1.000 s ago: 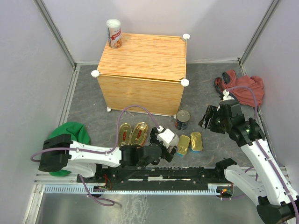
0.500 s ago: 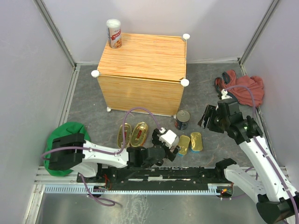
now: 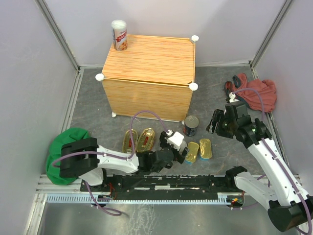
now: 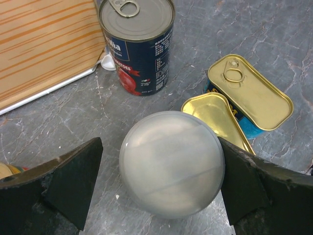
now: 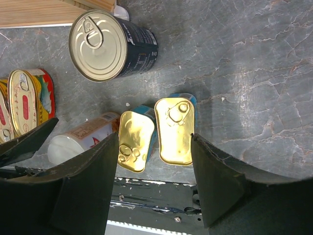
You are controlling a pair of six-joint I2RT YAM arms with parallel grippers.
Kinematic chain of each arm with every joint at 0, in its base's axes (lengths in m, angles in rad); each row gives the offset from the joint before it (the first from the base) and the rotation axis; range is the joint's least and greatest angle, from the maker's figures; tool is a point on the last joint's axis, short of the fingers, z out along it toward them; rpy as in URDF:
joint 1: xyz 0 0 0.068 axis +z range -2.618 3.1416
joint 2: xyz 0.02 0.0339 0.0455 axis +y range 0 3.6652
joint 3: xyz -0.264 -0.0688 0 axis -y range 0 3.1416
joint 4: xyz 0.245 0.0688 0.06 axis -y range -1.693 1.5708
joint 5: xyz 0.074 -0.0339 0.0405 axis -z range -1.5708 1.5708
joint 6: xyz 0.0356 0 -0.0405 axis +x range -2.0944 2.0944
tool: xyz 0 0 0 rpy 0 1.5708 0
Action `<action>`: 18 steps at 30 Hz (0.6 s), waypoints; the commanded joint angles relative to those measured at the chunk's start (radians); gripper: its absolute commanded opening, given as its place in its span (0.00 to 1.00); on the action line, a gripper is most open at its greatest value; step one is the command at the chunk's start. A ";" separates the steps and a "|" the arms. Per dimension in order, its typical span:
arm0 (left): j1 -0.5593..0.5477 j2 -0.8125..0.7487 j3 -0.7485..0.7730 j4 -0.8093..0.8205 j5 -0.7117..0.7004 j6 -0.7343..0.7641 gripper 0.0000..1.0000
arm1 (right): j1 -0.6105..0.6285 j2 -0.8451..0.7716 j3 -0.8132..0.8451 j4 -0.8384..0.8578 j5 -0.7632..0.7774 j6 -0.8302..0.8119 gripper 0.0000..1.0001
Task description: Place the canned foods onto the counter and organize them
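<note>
One tall white-lidded can (image 3: 119, 34) stands on the back left corner of the counter (image 3: 151, 58). Another tall can (image 4: 171, 164) stands upright on the floor; my left gripper (image 4: 159, 147) is open around its lid end, with a gap on the left side. It also shows as a red-white cylinder (image 5: 80, 139) in the right wrist view. The dark round tin (image 3: 190, 126) stands by the counter's front right foot. Two rectangular tins (image 3: 192, 152) (image 3: 205, 148) lie right of my left gripper (image 3: 180, 154). Two oval tins (image 3: 130, 140) (image 3: 145, 139) lie to its left. My right gripper (image 3: 215, 122) hovers open and holds nothing.
A green cloth (image 3: 66, 147) lies at the near left beside the left arm's base. A red cloth (image 3: 254, 93) lies at the far right by the wall. Grey walls close in both sides and the back. The black base rail (image 3: 171, 183) runs along the near edge.
The left arm has slid right and forward, bringing its gripper closer to the rectangular tins. The right gripper has shifted slightly away from me. Neither gripper's opening has changed.
</note>
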 commanded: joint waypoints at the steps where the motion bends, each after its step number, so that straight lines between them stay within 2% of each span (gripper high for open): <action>1: 0.024 0.034 0.020 0.103 0.027 0.038 0.98 | 0.005 0.005 0.042 0.031 0.016 -0.017 0.68; 7: 0.041 0.058 0.021 0.124 0.052 0.045 0.85 | 0.005 0.007 0.039 0.027 0.025 -0.024 0.68; 9: 0.045 0.057 0.016 0.125 0.059 0.045 0.74 | 0.005 0.009 0.039 0.024 0.027 -0.028 0.68; 12: 0.049 0.038 0.009 0.130 0.055 0.041 0.48 | 0.005 0.008 0.039 0.020 0.033 -0.032 0.68; 14: 0.050 0.024 0.009 0.124 0.045 0.042 0.35 | 0.005 0.007 0.039 0.020 0.035 -0.034 0.68; 16: 0.049 0.006 0.009 0.116 0.036 0.043 0.28 | 0.005 0.009 0.040 0.018 0.034 -0.034 0.68; 18: 0.050 -0.012 0.009 0.107 0.027 0.045 0.26 | 0.004 0.009 0.040 0.019 0.031 -0.034 0.68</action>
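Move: The white-lidded can stands upright between the left hand's open fingers, its middle about 1 cm ahead, 1 cm right and 3 cm below. The nearer gold sardine tin is roughly 7 cm to that hand's right and 1 cm ahead; the tomato can is some 11 cm ahead and 6 cm right; an oval tin is about 5 cm ahead and 12 cm left. From the right hand, the white-lidded can lies some 16 cm left, 4 cm back and 11 cm below. Easing forward with a little right and down, about 1.5 cm altogether, the left hand settles around the white-lidded can while its wrist barely turns. The wide-open fingers close by about a quarter and stop against the sides of the can, pinching it between both pads near the top. ##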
